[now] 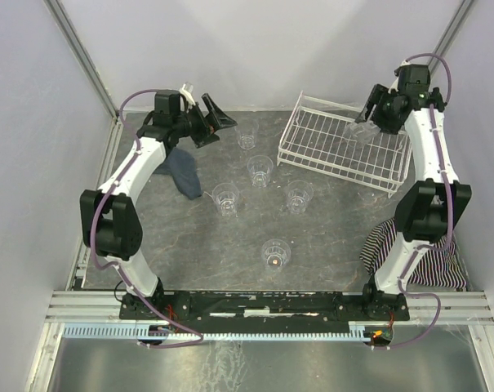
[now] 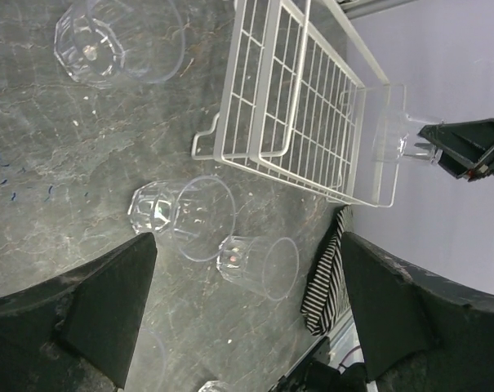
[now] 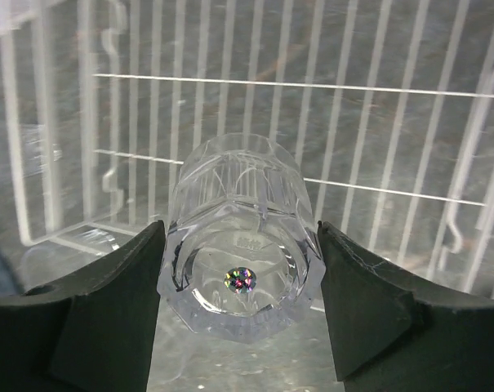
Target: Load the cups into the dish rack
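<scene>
Several clear faceted cups stand upright on the dark table, among them a cup (image 1: 260, 170) mid-table, another (image 1: 226, 198) to its left and one (image 1: 276, 254) nearest the arms. The white wire dish rack (image 1: 312, 151) sits at the back right. My right gripper (image 1: 367, 114) hangs over the rack's right part, shut on one more cup (image 3: 242, 261), base toward the camera and both fingers (image 3: 124, 310) against its sides. My left gripper (image 1: 210, 118) is open and empty at the back left, apart from the cups; two cups (image 2: 181, 214) (image 2: 259, 263) and the rack (image 2: 295, 106) lie ahead of it.
A dark blue cloth (image 1: 184, 170) lies under the left arm. A striped cloth (image 1: 418, 253) is bunched beside the right arm's base, also visible as a striped cloth (image 2: 328, 273) from the left wrist. White walls close in the back and sides.
</scene>
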### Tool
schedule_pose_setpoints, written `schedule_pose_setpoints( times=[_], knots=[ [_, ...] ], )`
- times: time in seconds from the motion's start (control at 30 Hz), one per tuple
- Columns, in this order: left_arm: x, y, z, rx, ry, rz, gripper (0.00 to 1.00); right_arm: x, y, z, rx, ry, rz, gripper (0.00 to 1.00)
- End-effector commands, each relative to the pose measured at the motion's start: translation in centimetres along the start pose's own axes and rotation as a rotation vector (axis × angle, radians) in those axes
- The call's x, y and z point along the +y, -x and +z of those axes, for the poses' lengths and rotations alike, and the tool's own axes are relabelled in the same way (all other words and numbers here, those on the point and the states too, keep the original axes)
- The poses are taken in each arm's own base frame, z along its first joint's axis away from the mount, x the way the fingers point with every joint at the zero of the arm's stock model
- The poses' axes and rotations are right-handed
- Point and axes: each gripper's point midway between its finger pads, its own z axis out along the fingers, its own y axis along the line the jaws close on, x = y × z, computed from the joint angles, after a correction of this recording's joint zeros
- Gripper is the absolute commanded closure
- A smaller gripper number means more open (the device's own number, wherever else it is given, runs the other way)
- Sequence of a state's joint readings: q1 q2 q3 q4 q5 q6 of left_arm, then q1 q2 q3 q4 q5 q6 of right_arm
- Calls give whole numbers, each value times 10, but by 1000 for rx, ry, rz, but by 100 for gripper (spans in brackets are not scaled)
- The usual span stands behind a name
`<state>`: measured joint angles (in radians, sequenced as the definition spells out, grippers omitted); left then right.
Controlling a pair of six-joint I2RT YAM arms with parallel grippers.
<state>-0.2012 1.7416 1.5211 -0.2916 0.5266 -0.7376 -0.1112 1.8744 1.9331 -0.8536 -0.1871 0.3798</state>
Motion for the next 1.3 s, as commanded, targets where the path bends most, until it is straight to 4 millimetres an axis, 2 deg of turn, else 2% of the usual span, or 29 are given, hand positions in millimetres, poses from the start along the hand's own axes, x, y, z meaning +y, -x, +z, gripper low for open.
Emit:
schedule_pose_setpoints(
  times=[0.0, 0.27, 0.43, 0.7, 1.0, 1.27],
  knots=[
    [4, -4, -4, 0, -3, 72, 1, -40, 19, -1, -38, -186, -36, 99],
    [19, -6, 7, 28, -1, 75, 1, -77, 39, 34, -46, -299, -39, 99],
    [29, -4, 17, 44, 0, 60, 1, -93, 59, 50, -106, -364, -44, 99],
    [48, 3, 32, 61, 26, 23, 1, -118, 74, 77, -137, -428, 10, 99],
    [61, 11, 45, 75, 37, -11, 1, -144, 88, 89, -169, -462, 93, 99],
    [62, 19, 55, 85, 24, -28, 1, -155, 80, 86, -136, -463, 129, 99]
  ],
)
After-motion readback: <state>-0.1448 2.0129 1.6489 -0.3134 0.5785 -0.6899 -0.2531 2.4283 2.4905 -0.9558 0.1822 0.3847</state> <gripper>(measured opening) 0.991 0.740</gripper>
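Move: The cup in the right gripper is headed for the rack's far right corner, about 8 cm ahead of that hand, 15 to its right and 15 below; the rack's middle lies some 5 cm ahead, 6 left and 17 below. For the left hand, the farthest cup on the table stands about 12 cm ahead, 7 right and 18 below. Its neighbours are the middle cup, level and 11 right, and the left cup, 11 back and straight below that line. Held by its base end, mouth down and forward, the cup is carried by the right hand about 16 cm right, sinking 10 and reaching 8 forward, to the rack's far right corner, while the wrist swings some 20 degrees clockwise. The still open left hand sinks about 8 cm, then eases 5 forward towards the farthest cup, touching nothing. ##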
